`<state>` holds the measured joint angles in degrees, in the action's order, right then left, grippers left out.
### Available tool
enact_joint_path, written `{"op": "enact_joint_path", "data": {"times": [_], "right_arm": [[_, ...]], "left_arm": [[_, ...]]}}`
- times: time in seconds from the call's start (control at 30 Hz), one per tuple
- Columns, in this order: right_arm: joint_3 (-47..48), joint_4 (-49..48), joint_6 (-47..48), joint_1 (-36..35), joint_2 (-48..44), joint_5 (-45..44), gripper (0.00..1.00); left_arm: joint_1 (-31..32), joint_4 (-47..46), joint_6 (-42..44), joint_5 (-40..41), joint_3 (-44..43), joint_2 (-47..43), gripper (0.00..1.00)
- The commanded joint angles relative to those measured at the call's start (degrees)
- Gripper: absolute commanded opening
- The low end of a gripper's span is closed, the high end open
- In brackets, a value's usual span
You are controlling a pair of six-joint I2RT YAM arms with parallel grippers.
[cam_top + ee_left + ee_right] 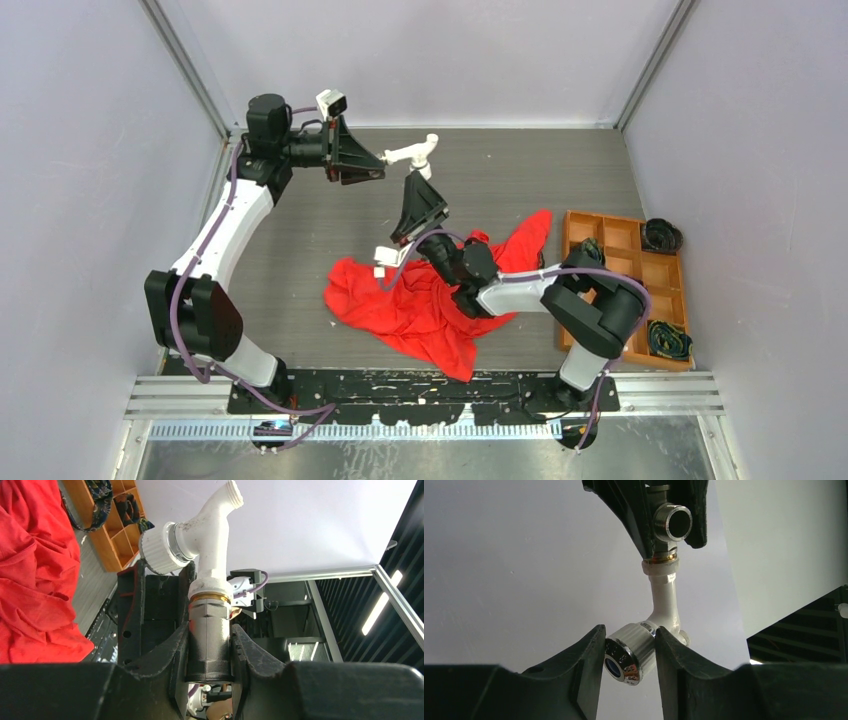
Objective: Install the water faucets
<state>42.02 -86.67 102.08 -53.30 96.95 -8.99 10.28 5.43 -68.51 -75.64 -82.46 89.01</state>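
Note:
One water faucet point(415, 152) hangs in the air above the back of the table, held by my left arm alone. It is white plastic, with a brassy ring where it meets a grey metal fitting point(210, 635). My left gripper point(210, 630) is shut on that fitting, and the faucet body point(212, 535) sticks out past its fingers. The round knob point(631, 650), chrome-rimmed with a blue centre, sits between the fingers of my right gripper point(629, 630). That gripper is part open, not shut on the knob. In the top view the right gripper point(420, 180) comes up from below the faucet and the left gripper point(380, 165) from the left.
A crumpled red cloth point(430, 300) lies mid-table under the right arm. An orange compartment tray point(625, 265) with black coiled parts stands at the right. Grey walls close in the back and both sides.

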Motion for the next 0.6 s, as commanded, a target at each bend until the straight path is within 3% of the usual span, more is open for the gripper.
{"op": "enact_joint_path", "data": {"times": [0.0, 0.1, 0.37, 0.57], "right_arm": [[0.10, -7.14, -0.43, -2.66, -7.71, -2.87, 0.42], [-1.25, 0.07, -3.01, -4.38, -12.55, -6.35, 0.47], [-2.52, 23.26, -13.34, -6.23, -26.46, -9.98, 0.90], [-2.36, 36.49, -19.59, -4.98, -32.42, -9.55, 0.98]], "left_arm": [[0.08, -1.19, 1.87, -0.61, -0.59, -0.35, 0.00], [-0.03, 1.74, 4.07, -0.35, -0.73, 0.06, 0.00], [-0.01, 6.84, 7.92, 0.54, -2.03, 0.90, 0.00], [0.00, 7.65, 8.35, 0.74, -3.09, 1.14, 0.00]]}}
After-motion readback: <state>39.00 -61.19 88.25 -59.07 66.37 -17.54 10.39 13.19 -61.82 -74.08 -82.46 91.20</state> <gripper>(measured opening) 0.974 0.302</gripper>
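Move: The faucet's round knob sits just past the right fingertips, about 3 cm ahead of that hand, 1 cm to its right and 2 cm higher. From the same hand the metal fitting is some 6 cm to the left, 2 cm ahead and 4 cm up, and the spout's end about 6 cm ahead, 3 cm right and 5 cm up. From the left hand, which grips the fitting, the knob lies 8 cm right, 1 cm ahead and 2 cm lower. The faucet's knob, hanging down between the right fingertips, is swept back and up by them, swinging the white body round on the fitting; then the right fingers open wide and the hand backs clear, rising about 8 cm in all while going 6 cm back and 6 cm right. The left hand keeps its grip on the fitting and sinks about 3 cm. ##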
